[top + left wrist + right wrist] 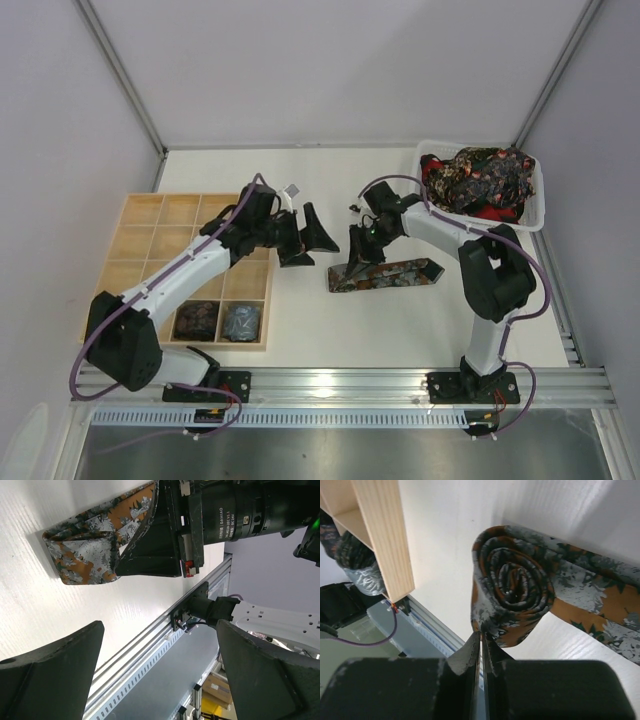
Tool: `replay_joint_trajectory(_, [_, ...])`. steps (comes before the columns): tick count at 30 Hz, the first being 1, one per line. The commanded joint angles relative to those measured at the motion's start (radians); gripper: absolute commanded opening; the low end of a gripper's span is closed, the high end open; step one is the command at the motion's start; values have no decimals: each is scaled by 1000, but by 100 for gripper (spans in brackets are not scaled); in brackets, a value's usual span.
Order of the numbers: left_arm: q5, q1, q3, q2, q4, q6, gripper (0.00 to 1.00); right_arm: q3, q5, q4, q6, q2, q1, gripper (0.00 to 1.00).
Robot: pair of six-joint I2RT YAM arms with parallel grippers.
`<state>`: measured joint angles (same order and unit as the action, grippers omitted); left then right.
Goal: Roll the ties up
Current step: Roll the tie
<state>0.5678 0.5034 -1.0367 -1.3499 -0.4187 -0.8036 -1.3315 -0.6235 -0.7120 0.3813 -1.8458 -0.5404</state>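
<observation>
One tie point(395, 273), orange and grey patterned, lies flat on the white table with its left end wound into a coil point(517, 587). My right gripper point(481, 634) is shut on that tie, its tips pinching the coil's lower outer edge; from above the right gripper point(357, 255) stands right over the coil. My left gripper point(312, 238) hovers just left of it, open wide and holding nothing. The left wrist view shows that tie's folded end point(90, 550) under the right gripper's dark finger point(150, 545). More ties point(480, 178) are heaped in the basket. Two dark rolled ties point(197, 320) point(242, 322) sit in the tray.
The white mesh basket point(540, 200) stands at the back right. The pale wooden grid tray point(150, 240) lies at the left, under my left arm, and its corner point(380, 535) is close to the coil. A metal rail point(340, 380) runs along the near table edge.
</observation>
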Motion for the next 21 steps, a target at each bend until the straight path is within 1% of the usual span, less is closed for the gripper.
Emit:
replay_joint_trajectory(1, [47,-5,-9,-31,41,3,100,-43,16,-49,-50,-10,2,9])
replay_joint_trajectory(8, [95,-5,-23,-135,20,33,100,-41,120,-66,-93,-6,33,9])
replay_joint_trajectory(15, [198,-3,-39,-236,89,53,100,-31,163,-47,-145,-24,53,8])
replay_joint_trajectory(21, [221,-3,-147,-368,46,107,100,5,156,2,-153,-33,86,7])
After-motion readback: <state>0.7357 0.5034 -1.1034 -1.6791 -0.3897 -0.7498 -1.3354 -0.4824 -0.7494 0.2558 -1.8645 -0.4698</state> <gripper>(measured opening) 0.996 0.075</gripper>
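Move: The rolled left end of the tie lies right at the nearly shut right fingertips: its middle is about 2 cm left of that hand, some 2 cm farther out and 4 cm lower. From the open left hand it is roughly 16 cm below, 4 cm right and 3 cm ahead. The flat strip's middle is about 10 cm to the right hand's right and 2 cm ahead; the wooden tray's middle is some 38 cm to its left and 3 cm ahead. The tie's roll is worked by the right fingertips, still nearly shut against its side, as that hand travels about 4 cm right, 2.5 cm forward and 2 cm down, along the flat strip. Meanwhile the left hand, fingers kept wide open, sinks some 7 cm towards the roll with a smaller shift to the right, its wrist turning about 15 degrees; it stops short of touching. ##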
